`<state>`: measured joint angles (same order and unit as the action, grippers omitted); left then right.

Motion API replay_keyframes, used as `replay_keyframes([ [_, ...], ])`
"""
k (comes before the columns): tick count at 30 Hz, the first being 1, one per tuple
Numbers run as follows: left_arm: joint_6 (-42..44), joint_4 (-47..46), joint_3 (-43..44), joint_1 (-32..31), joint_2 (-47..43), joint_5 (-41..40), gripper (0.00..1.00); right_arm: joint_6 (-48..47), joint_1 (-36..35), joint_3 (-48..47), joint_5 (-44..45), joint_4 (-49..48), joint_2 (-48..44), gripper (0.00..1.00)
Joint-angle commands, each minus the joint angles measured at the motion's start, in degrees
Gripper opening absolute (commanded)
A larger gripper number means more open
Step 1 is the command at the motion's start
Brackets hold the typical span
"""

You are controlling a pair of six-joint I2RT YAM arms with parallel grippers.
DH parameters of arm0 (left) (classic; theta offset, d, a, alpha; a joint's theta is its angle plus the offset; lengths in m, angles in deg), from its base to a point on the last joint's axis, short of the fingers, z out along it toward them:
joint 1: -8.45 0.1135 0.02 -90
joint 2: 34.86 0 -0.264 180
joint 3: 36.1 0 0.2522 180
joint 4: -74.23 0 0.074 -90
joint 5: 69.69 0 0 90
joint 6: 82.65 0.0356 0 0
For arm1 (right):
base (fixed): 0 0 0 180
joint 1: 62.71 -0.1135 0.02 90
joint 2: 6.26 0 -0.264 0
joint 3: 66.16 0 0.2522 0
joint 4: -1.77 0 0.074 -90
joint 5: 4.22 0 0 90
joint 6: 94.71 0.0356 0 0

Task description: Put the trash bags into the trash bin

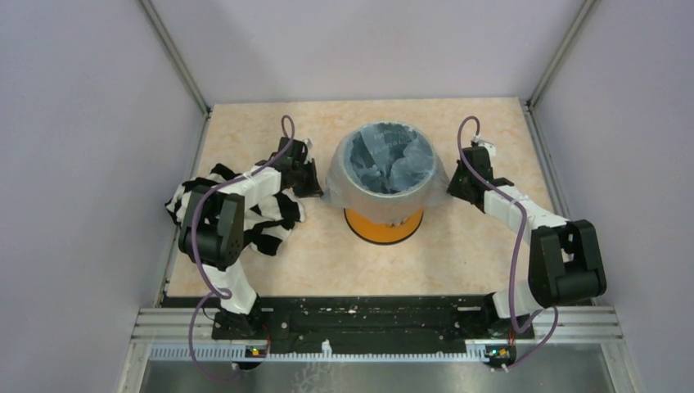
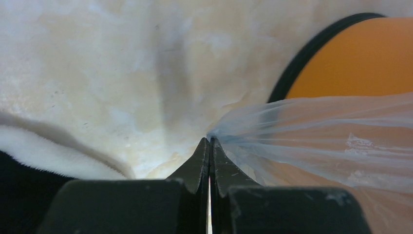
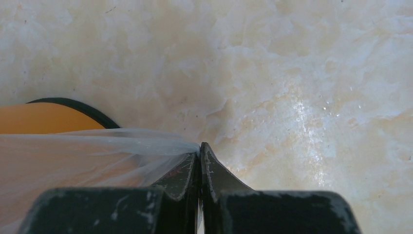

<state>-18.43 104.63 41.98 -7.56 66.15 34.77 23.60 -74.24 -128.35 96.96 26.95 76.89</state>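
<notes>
The pale-blue trash bag lines the orange trash bin, its middle sunk inside and its edge folded down over the rim and upper wall. My left gripper is shut on the bag's left edge and pulls it taut, as the left wrist view shows: gripper, bag, bin. My right gripper is shut on the bag's right edge; in the right wrist view the gripper pinches the bag beside the bin.
A black-and-white striped cloth heap lies under and beside the left arm, at the table's left. Grey walls close the table on three sides. The arms' base rail runs along the near edge.
</notes>
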Motion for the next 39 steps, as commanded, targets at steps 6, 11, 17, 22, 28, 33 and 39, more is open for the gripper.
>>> replay_keyframes([
  [6,2.02,1.76,-1.67,0.45,2.24,-11.43,0.0,-0.93,0.94,0.05,5.75,-1.29,2.31,0.0],
  [11,2.14,1.93,-1.93,0.45,3.07,-12.69,0.0,-1.12,2.52,0.85,6.57,-1.6,4.23,0.0],
  [17,3.32,2.95,-1.24,0.69,4.34,-16.56,0.0,-0.37,7.0,3.09,3.74,-3.14,5.68,0.0],
  [22,3.63,3.17,0.46,1.6,5.97,-16.79,0.0,-0.69,8.25,3.55,2.92,-3.77,5.84,0.0],
  [28,3.54,3.32,1.7,2.21,4.93,-15.67,0.0,-0.74,9.46,3.69,-0.33,-3.55,4.46,0.03],
  [33,3.35,2.7,1.7,1.66,3.38,-11.37,0.0,-0.28,9.42,4.05,-5.57,-2.62,-0.07,0.38],
  [39,3.02,2.66,1.69,0.92,2.42,-9.4,0.0,1.09,9.44,5.67,-6.86,0.77,-8.52,0.54],
])
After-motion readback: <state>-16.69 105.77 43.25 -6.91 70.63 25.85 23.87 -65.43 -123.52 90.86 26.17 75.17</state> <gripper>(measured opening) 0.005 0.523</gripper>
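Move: Both hands already pinch the trash bag's edge, with the bag draped over the bin's mouth. From the left hand the middle of the trash bin is about 19 cm to the right, 4 cm back and some 7 cm higher; the striped cloth is centred roughly 24 cm to the left, 1 cm back and 5 cm below. From the right hand the bin's middle is about 19 cm to the left, 3 cm back and 6 cm higher. Down and outward, away from the bin on either side, both hands draw the pinched bag edge. The left sinks about 3 cm and goes as far left, rolling some 10 degrees, then holds its pinch almost still; the right goes about 4 cm down and 3 cm right, pauses, opens its fingers halfway to release the film, and starts rising and drawing back. ##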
